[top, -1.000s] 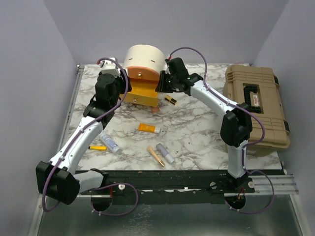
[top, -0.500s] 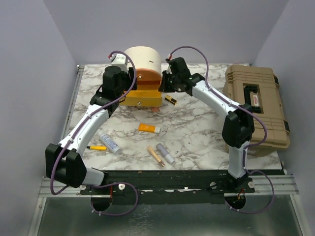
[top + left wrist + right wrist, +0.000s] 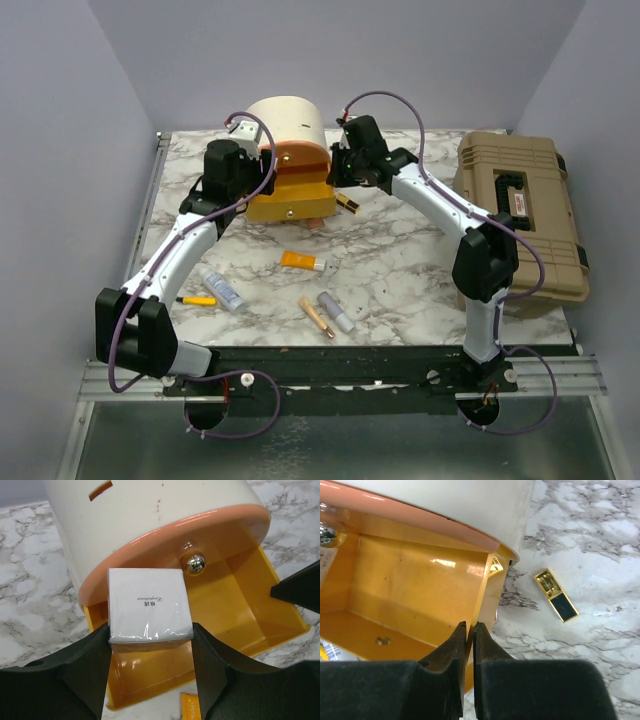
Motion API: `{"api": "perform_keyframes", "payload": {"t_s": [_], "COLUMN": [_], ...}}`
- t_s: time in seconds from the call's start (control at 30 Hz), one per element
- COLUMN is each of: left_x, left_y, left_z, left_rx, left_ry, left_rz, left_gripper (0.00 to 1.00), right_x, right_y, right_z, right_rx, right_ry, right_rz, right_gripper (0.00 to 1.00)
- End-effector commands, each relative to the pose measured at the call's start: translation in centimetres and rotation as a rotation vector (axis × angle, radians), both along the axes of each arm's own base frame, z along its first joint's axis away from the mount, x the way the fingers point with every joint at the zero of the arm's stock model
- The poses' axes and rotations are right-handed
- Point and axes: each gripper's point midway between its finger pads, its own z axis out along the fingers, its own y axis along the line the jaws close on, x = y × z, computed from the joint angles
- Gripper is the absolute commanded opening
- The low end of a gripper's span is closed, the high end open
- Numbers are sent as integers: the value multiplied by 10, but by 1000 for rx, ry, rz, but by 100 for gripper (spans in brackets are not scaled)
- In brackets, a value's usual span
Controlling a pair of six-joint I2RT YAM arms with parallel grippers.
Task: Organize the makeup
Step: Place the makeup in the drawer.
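My left gripper (image 3: 150, 630) is shut on the small white cube (image 3: 148, 602), held above the open yellow-orange drawer (image 3: 240, 605) of the cream-and-orange round case (image 3: 290, 120). My right gripper (image 3: 470, 625) is pinched shut on the drawer's right side wall (image 3: 485, 592). Loose makeup lies on the marble: an orange tube (image 3: 301, 262), a whitish tube (image 3: 224, 291), a yellow pen (image 3: 199, 300), a gold tube (image 3: 317, 317), a lilac tube (image 3: 336, 311), and a gold-and-black piece (image 3: 556, 595) just right of the drawer.
A big tan toolbox (image 3: 520, 210) stands shut at the table's right edge. The round case sits at the back middle, with both arms reaching in from either side. Grey walls close in the table on three sides.
My left arm has lowered the white cube over the drawer. My right gripper has closed onto the drawer's side wall.
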Motion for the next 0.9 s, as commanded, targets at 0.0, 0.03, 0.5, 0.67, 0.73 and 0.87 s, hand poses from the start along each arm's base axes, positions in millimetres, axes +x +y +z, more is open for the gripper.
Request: {"api": "perform_keyframes", "payload": {"t_s": [0.0,0.03,0.5,0.67,0.73,0.87], "left_x": [-3,-2,5,20,23,23], "left_y": [-5,-5,-2,20,24,24], "left_z": [-3,-2,-51,-46,-46,-48], "left_rx": [24,23,-13,27,30,27], "left_ry": [-14,-16,62,6,4,9], "left_rz": [-93,-95,-42,92,120,120], "left_gripper": [27,27,29,35,35,41], "right_x": [7,3,-10,-13,-13,-11], "right_y": [-13,-7,16,19,19,19], "right_z": [20,23,25,22,21,20], "right_rx": [-56,-33,78,100,105,103], "right_ry": [-55,-56,-27,-3,6,13], "right_rz": [3,42,149,145,138,123], "right_gripper": [4,3,2,3,3,3]}}
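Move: The left hand holds the white box. The middle of the open drawer lies about 9 cm below that hand, 5 cm to its right and 3 cm back. The dark front knob is roughly 3 cm ahead, 4 cm right and 4 cm down; the gold compact is some 16 cm right, 6 cm back and 17 cm down on the table. From the right hand, already on the drawer's right wall, the drawer's middle is about 8 cm left, 1 cm back and 3 cm down. Lower the left gripper with the white box about 6 cm into the left rear of the drawer, just in front of the peach panel, tipping the fingers a little further down on the way. Then ease it a centimetre or two forward and left, undoing part of that tilt, grip kept. With the right gripper go on pinching the drawer's right wall, letting it come back about 1 cm. ##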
